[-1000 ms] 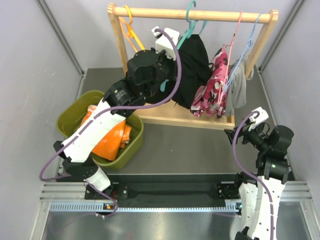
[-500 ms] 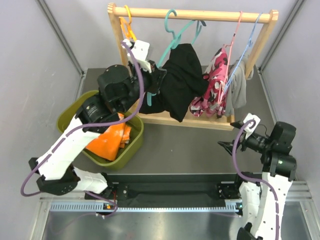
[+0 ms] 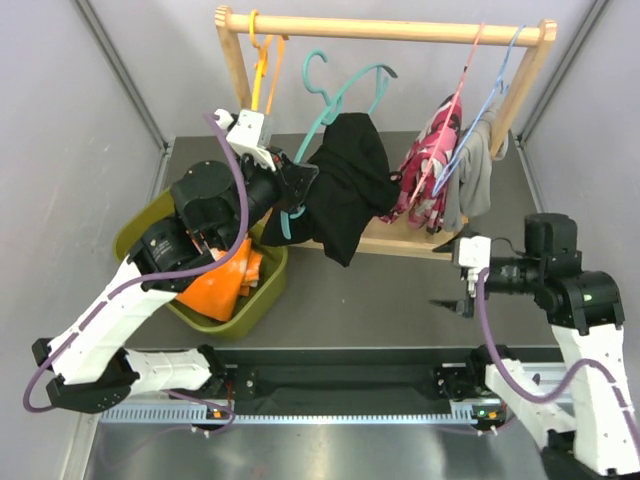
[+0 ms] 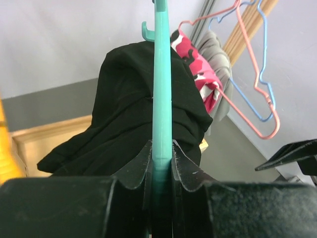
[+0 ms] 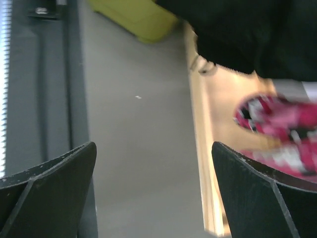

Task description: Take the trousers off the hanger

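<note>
A teal hanger [image 3: 345,85] carries black trousers [image 3: 345,185] bunched over its bar. Its hook hangs free below the wooden rail [image 3: 400,28]. My left gripper [image 3: 290,195] is shut on the hanger's lower end, just left of the trousers. In the left wrist view the teal hanger [image 4: 162,84] rises straight out of the gripper [image 4: 162,158], with the black trousers [image 4: 119,129] draped behind it. My right gripper [image 3: 452,283] stands open to the right of the rack base, holding nothing. The right wrist view shows that gripper [image 5: 153,168] wide open above the table, with the trousers [image 5: 247,29] at top right.
An orange hanger [image 3: 262,60] hangs at the rail's left end. On the right, pink and blue hangers hold a pink patterned garment [image 3: 430,165] and a grey one [image 3: 478,170]. A green bin [image 3: 150,215] with orange cloth [image 3: 215,285] sits at left. The rack's wooden base [image 5: 203,148] runs beside the right gripper.
My left arm has drawn the teal hanger and trousers left and down, and its hook has come off the rail. The right arm has risen and now points its open gripper leftward.
</note>
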Tool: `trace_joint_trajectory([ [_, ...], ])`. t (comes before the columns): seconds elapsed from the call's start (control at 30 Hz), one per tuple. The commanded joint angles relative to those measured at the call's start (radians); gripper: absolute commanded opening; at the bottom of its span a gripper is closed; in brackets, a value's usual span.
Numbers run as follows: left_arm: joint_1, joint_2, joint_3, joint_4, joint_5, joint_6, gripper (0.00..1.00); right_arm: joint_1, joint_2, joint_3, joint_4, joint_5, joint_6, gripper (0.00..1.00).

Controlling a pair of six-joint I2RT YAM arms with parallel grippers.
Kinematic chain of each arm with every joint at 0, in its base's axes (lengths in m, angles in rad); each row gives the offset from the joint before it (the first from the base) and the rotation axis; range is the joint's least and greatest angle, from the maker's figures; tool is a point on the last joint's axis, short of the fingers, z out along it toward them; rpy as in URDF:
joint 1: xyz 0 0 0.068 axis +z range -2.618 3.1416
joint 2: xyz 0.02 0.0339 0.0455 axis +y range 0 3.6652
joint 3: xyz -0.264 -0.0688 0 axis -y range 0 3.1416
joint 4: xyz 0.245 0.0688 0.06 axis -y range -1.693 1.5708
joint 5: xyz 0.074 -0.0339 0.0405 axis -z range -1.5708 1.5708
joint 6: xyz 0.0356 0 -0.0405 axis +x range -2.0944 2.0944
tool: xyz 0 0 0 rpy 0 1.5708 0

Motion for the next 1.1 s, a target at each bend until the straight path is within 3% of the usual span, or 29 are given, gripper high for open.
trace_joint_trajectory([
  [0.0, -0.001, -0.043, -0.024, 0.166, 0.012, -0.047, 0.0, 0.234, 0.016, 0.045, 0.134, 0.199, 0.188, 1.0],
  [0.23, -0.001, -0.054, -0.054, 0.169, -0.007, -0.072, 0.0, 0.652, 0.172, 0.163, 0.254, 0.592, 0.363, 0.99],
  [0.4, -0.001, -0.063, -0.087, 0.171, -0.041, -0.09, 0.0, 0.919, 0.391, 0.423, 0.158, 0.839, 0.337, 0.98],
  [0.5, -0.001, -0.084, -0.121, 0.183, -0.064, -0.095, 0.0, 1.013, 0.482, 0.552, 0.175, 0.914, 0.357, 0.98],
  [0.67, -0.001, -0.117, -0.153, 0.185, -0.106, -0.078, 0.0, 1.052, 0.553, 0.636, 0.321, 1.073, 0.479, 0.99],
  [0.9, -0.001, -0.137, -0.167, 0.191, -0.072, -0.067, 0.0, 1.047, 0.584, 0.596, 0.545, 1.382, 0.654, 1.0],
  [1.07, -0.001, -0.155, -0.182, 0.208, -0.038, -0.083, 0.0, 1.032, 0.634, 0.622, 0.591, 1.358, 0.765, 1.0],
])
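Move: The black trousers hang on the teal hanger already in the left fingers, their middle some 20 cm to the right hand's left, about 13 cm farther out and 9 cm higher; from the left hand they are roughly 7 cm ahead, 6 cm right and 5 cm lower. The pink trousers hang about 20 cm ahead of the right hand, 4 cm left and a little above. The green basket is about 25 cm left of the left hand, 2 cm farther out and nearly 40 cm below. Towards the black trousers the right hand sweeps in with fingers wide open: first some 15 cm left while starting to rise, then forward and up, about 10 cm each way overall, the fingers finally turning clockwise to point more forward at the cloth. The left hand keeps its pinch on the teal hanger and lowers it about 4 cm, easing slightly left. ##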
